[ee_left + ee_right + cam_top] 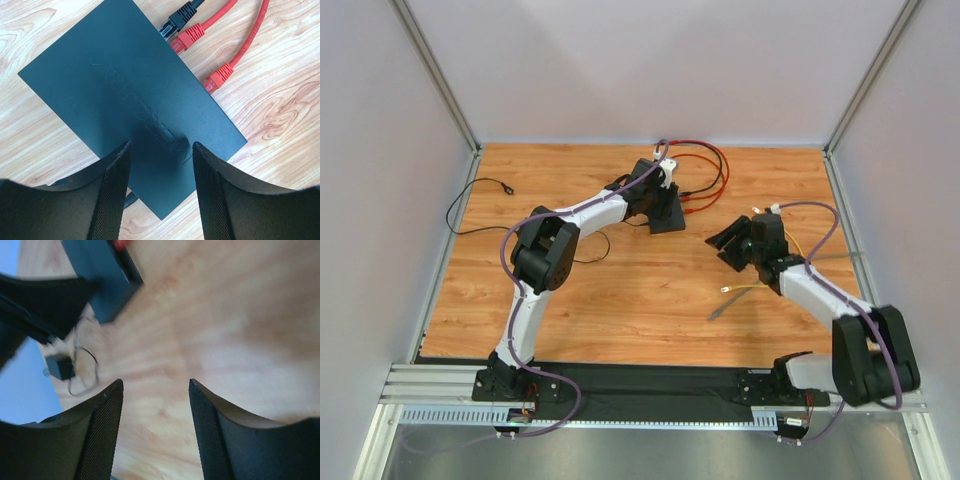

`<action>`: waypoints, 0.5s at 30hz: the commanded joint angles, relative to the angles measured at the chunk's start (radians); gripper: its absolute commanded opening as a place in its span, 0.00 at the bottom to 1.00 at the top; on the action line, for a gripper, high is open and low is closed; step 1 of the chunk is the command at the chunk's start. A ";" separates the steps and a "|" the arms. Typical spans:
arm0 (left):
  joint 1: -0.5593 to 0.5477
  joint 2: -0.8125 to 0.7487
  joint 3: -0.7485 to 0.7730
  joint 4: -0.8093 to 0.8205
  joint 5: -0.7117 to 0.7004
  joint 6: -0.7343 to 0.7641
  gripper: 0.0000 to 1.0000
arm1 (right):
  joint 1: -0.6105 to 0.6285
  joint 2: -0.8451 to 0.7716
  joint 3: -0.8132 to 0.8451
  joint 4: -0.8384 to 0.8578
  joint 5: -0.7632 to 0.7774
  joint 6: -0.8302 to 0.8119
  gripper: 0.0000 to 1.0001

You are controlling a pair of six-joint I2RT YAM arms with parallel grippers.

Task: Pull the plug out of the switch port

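Observation:
The switch (125, 95) is a flat matte-black box lying on the wooden table, also visible under the left arm (667, 218). A black plug (179, 20) and a red plug (190, 37) sit in its right side. A second red plug (218, 80) lies at that same edge; I cannot tell whether it is seated. My left gripper (160, 146) is open, its fingertips over the switch's top face. My right gripper (156, 382) is open and empty, hanging over bare wood to the right of the switch (102, 275). That view is blurred.
Red cables (705, 180) loop behind the switch. A yellow cable (752, 288) with a clear plug lies loose on the table in front of the right gripper (728, 244). A thin black lead (480, 205) runs along the left side. White walls enclose the table.

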State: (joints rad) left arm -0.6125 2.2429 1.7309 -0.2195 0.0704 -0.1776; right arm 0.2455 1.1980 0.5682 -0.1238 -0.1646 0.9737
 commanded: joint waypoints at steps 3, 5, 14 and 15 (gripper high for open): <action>0.008 -0.011 0.016 0.012 0.017 -0.019 0.59 | 0.003 0.280 0.202 0.393 0.100 0.109 0.56; 0.007 -0.012 0.019 0.011 0.022 -0.014 0.59 | 0.005 0.387 0.273 0.473 0.097 0.128 0.56; 0.010 -0.008 0.021 0.034 -0.038 -0.008 0.58 | 0.000 0.647 0.341 0.651 0.076 0.095 0.54; 0.010 -0.008 0.019 0.038 -0.035 -0.017 0.58 | 0.001 0.664 0.355 0.665 0.067 0.095 0.54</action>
State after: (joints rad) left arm -0.6079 2.2429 1.7309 -0.2165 0.0540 -0.1783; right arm 0.2455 1.8153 0.8841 0.4248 -0.1139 1.0843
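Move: Nearest red plug, in the switch's right side, is about 21 cm ahead of the right hand, some 6 cm to its left and 6 cm lower. The second red plug sits some 4 cm beyond it and the black one just past that; the switch's middle is 2 cm farther out and 5 cm left of the nearest plug. From the left hand that plug lies about 3 cm ahead, 7 cm right, 3 cm below. Forward in a fast sweep, the empty right hand goes about 16 cm towards the nearest red plug at the switch's right side, drifting only a little left. It arcs up a couple of centimetres, then eases off and dips to just under its starting height, fingers tilting up some 10 degrees towards level and staying open, short of the plug. ##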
